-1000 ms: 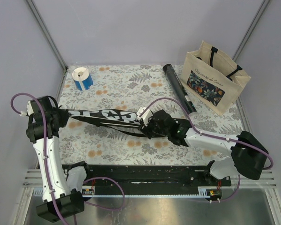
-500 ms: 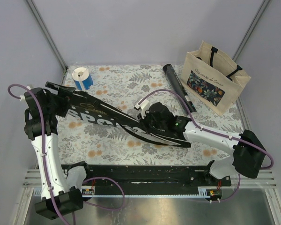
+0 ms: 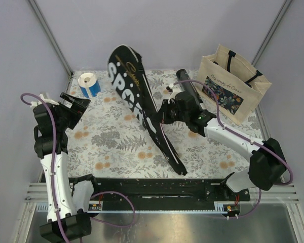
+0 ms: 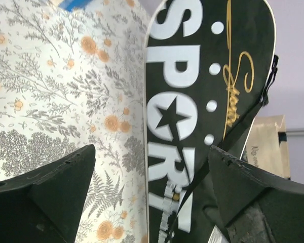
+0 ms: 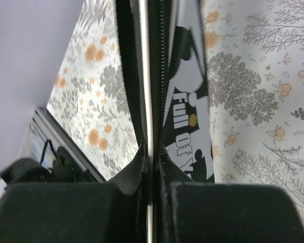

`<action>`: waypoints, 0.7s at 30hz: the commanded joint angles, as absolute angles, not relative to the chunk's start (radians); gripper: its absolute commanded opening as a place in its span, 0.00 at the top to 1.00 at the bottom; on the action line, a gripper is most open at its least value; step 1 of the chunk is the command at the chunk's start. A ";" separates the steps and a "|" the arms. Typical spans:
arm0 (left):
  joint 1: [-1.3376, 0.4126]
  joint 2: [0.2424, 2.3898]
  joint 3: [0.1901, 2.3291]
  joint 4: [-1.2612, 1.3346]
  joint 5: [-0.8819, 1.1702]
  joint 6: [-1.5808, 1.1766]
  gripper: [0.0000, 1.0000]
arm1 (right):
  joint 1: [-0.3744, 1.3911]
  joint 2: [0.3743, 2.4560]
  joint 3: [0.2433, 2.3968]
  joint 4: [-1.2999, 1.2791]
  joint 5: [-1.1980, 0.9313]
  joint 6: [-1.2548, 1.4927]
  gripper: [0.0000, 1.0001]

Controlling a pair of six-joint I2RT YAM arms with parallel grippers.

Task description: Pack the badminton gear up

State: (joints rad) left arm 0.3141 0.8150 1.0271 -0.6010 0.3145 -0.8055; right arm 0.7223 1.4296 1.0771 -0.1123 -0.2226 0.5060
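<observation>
The black racket-shaped case lettered SPORT [image 3: 134, 96] is raised off the table. Its head points up toward the back wall and its narrow end touches down near the front rail. My right gripper [image 3: 162, 117] is shut on the case's zipped edge [image 5: 153, 101] about halfway along. My left gripper [image 3: 81, 104] hangs open at the left, apart from the case, and its wrist view looks across at the SPORT lettering [image 4: 172, 116] between the spread fingers [image 4: 66, 172]. The long black tube [image 3: 183, 76] lies at the back right, partly hidden behind the right arm.
A beige tote bag with a floral panel [image 3: 233, 83] stands at the back right corner. At the back left stands a blue-and-white tape roll [image 3: 88, 84]. The table wears a floral cloth [image 3: 106, 147], and a black rail [image 3: 157, 187] runs along the front.
The left gripper has let go of the case's head and opened. The right gripper has closed on the case and swung it from lying across the table to head-up toward the back.
</observation>
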 commanded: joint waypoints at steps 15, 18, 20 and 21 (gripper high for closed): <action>0.130 0.675 0.700 -0.430 0.449 -0.542 0.04 | 0.537 1.734 1.193 0.020 -0.425 0.606 0.51; 0.075 0.646 0.675 -0.410 0.430 -0.512 0.02 | 0.529 1.683 1.210 -0.121 -0.355 0.534 0.25; 0.042 0.637 0.631 -0.365 0.483 -0.494 0.01 | 0.528 1.642 1.216 -0.210 -0.331 0.479 0.20; 0.035 0.638 0.614 -0.336 0.538 -0.498 0.01 | 0.529 1.619 1.215 -0.247 -0.316 0.438 0.17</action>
State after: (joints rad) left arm 0.0757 0.6540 0.6697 -0.4629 0.4301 -0.5571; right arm 0.5274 1.7481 1.1645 -0.1097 -0.3660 0.5694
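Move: The badminton bag hangs with its far end raised, its right edge pinched in the right hand. The table spot it goes down to has its middle about 2 cm ahead, 8 cm left and 17 cm below that hand; the black tube lies roughly 17 cm ahead and 20 cm right of the hand. From the empty left hand, the same spot is some 25 cm right, 2 cm ahead and 27 cm below, and the blue roll about 22 cm ahead and 6 cm left. The badminton bag is swung out and lowered towards the table by the right hand, which goes forward about 7 cm while sinking some 10 cm, fingers tipping further down; it then opens and lets go of the edge. The left hand, staying open, sinks and shifts right towards the bag, each by 8 to 10 cm, turning clockwise. ##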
